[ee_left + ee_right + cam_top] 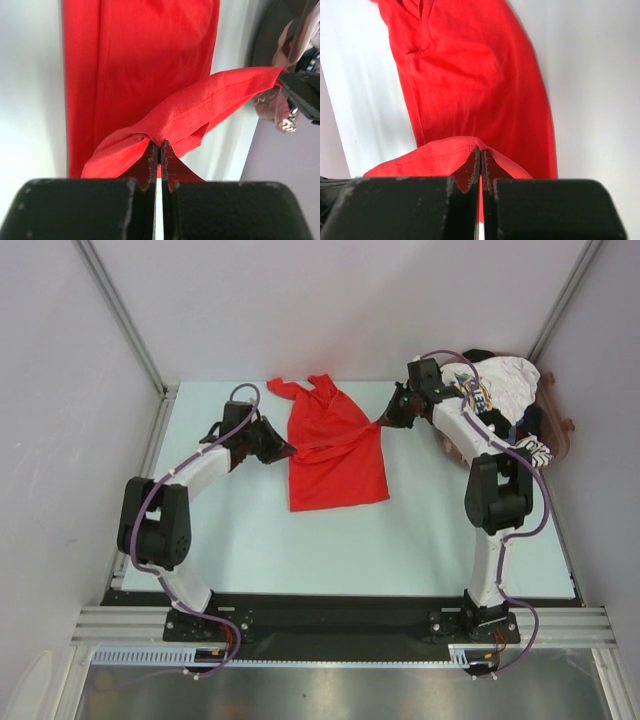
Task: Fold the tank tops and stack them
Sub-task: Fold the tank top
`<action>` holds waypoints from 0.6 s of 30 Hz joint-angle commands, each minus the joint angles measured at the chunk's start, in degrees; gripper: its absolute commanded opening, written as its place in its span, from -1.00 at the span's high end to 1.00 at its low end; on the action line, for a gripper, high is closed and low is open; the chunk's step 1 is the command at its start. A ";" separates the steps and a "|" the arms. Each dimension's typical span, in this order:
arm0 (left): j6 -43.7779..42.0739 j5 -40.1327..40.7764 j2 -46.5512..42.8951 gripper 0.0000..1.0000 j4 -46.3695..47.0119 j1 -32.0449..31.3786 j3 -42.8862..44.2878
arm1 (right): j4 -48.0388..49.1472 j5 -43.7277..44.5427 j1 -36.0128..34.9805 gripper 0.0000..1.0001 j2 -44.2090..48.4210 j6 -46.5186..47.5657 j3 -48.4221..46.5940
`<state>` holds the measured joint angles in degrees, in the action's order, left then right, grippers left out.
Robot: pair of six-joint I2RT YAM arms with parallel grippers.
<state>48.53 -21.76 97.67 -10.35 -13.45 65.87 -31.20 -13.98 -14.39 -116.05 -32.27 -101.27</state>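
A bright red tank top (335, 445) lies flat in the middle of the table, its straps toward the back. My left gripper (290, 450) is shut on its left edge and my right gripper (383, 422) is shut on its right edge. A raised band of red cloth stretches between them across the garment. In the left wrist view the fingertips (160, 147) pinch a red fold, with the tank top (150, 65) spread beyond. The right wrist view shows that gripper (481, 152) pinching a similar fold of the tank top (470, 75). Other tank tops (505, 390), white printed, striped and dark, lie heaped at the back right.
The heap rests beside my right arm's elbow, against a pinkish-brown container (560, 425) at the table's right edge. Grey walls close in the table at the back and on both sides. Bare pale table surface (330, 550) lies in front of the red garment.
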 commanded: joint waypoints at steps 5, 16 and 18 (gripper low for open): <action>0.33 -1.80 5.69 0.99 1.92 2.11 8.65 | 0.08 -1.40 1.82 1.00 -5.85 0.89 -7.87; -1.07 -1.70 11.75 0.99 -0.20 3.70 16.22 | 2.11 -3.69 3.50 1.00 -10.77 1.34 -12.72; -1.16 -2.23 12.54 0.99 -0.11 3.61 17.10 | 1.23 -3.51 3.50 1.00 -11.30 1.25 -13.86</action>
<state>48.42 -22.76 109.25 -10.87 -10.68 79.68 -31.09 -16.64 -11.09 -126.74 -31.83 -111.20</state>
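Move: Both grippers already hold the tank top's raised hem, one at each end. The shoulder end lies about 27 cm ahead, 6 cm to the right and 10 cm below the left hand, and 18 cm ahead, 20 cm to the left and 12 cm below the right hand. The near fold is some 12 cm back and 13 cm right of the left hand. From the right hand, the clothes basket stands about 38 cm right and 7 cm ahead, its middle slightly lower. Carry the pinched hem on over the flat upper half towards the shoulder end with both grippers kept shut. Bring the left gripper about 6.5 cm forward at nearly unchanged height, easing off towards the end; move the right one some 4.5 cm forward while sinking about 3 cm and drifting slightly right, so the corners draw a little apart. Hold both wrists nearly as they are. ##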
